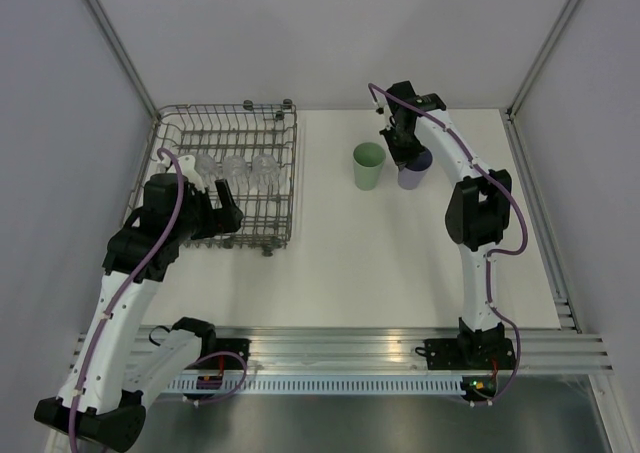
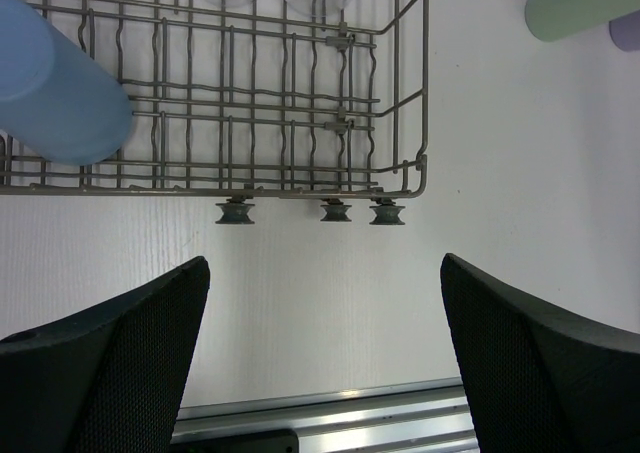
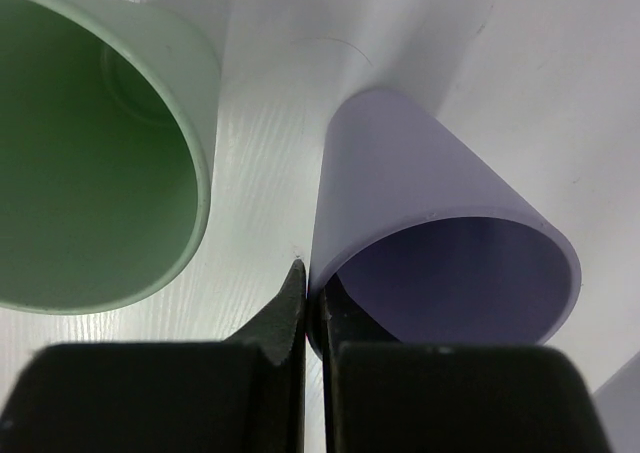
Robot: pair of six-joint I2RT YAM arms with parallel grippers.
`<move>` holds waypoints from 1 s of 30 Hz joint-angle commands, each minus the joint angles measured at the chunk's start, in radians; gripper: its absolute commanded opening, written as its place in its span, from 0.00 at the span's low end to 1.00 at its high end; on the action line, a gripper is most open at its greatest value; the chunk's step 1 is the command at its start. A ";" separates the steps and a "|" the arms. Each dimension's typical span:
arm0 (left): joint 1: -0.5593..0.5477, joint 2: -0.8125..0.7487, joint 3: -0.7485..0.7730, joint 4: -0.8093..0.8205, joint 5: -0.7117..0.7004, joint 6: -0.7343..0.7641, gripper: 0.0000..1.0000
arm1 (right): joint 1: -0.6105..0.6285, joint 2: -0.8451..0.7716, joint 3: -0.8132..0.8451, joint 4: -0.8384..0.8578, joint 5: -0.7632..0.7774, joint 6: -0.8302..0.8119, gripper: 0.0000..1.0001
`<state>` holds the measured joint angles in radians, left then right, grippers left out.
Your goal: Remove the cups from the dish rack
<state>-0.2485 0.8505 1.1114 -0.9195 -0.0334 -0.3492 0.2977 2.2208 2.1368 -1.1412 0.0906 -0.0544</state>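
The grey wire dish rack (image 1: pixel 296 173) stands at the left of the table. Several clear cups (image 1: pixel 235 168) lie in its far half, and a blue cup (image 2: pixel 55 88) lies at its left side. My left gripper (image 2: pixel 325 263) hangs open over the table by the rack's near edge (image 2: pixel 424 93), holding nothing. A pale green cup (image 1: pixel 368 165) stands upright on the table to the right of the rack. Next to it is the lavender cup (image 3: pixel 420 183), also upright. My right gripper (image 3: pixel 305 283) is shut on its rim, one finger inside and one outside.
Three small rack feet (image 2: pixel 335 211) point toward my left gripper. The aluminium rail (image 1: pixel 350 348) with both arm bases runs along the near edge. White walls close in the table at the back and sides.
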 commanded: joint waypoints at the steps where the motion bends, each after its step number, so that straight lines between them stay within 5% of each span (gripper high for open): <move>1: -0.003 -0.010 0.002 0.002 -0.040 0.033 1.00 | -0.003 -0.003 0.040 -0.029 -0.009 -0.010 0.02; 12: -0.002 -0.008 0.008 0.002 -0.056 0.035 1.00 | 0.000 -0.047 0.043 -0.019 0.003 -0.009 0.20; 16: -0.002 -0.010 0.007 0.001 -0.059 0.036 1.00 | -0.002 -0.056 0.044 -0.015 0.006 -0.010 0.37; 24: 0.000 0.010 0.013 -0.001 -0.141 0.018 1.00 | -0.002 -0.142 0.035 -0.022 0.032 -0.004 0.43; 26: -0.002 0.027 0.019 -0.004 -0.174 0.010 1.00 | -0.002 -0.183 0.029 -0.017 0.034 0.001 0.53; 29: 0.003 0.044 0.044 -0.010 -0.262 -0.025 1.00 | -0.002 -0.242 0.008 -0.009 0.046 0.005 0.98; 30: 0.005 0.048 0.048 -0.012 -0.285 -0.037 1.00 | -0.002 -0.259 0.002 -0.003 0.054 0.014 0.98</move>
<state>-0.2481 0.8890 1.1130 -0.9249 -0.2028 -0.3527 0.2977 2.0678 2.1395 -1.1442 0.1074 -0.0502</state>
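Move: The right fingers still pinch the near-left rim of the purple cup, which is already down on the table; its middle is about 3 cm right, 1 cm ahead and 5 cm below. The green cup stands some 8 cm left of that hand and 2 cm ahead. From the empty left hand the blue cup in the rack lies roughly 15 cm left, 10 cm ahead and 17 cm down; a clear glass stands about 12 cm beyond that cup and 3 cm right of it. The right fingers let go of the purple cup's rim, opening in place at first, then lift almost straight up by about 7 cm while spreading nearly fully and tipping slightly forward-pointing. The left hand, wide open, eases left about 3 cm and a little forward towards the blue cup, mostly late on, turning slightly counter-clockwise. ##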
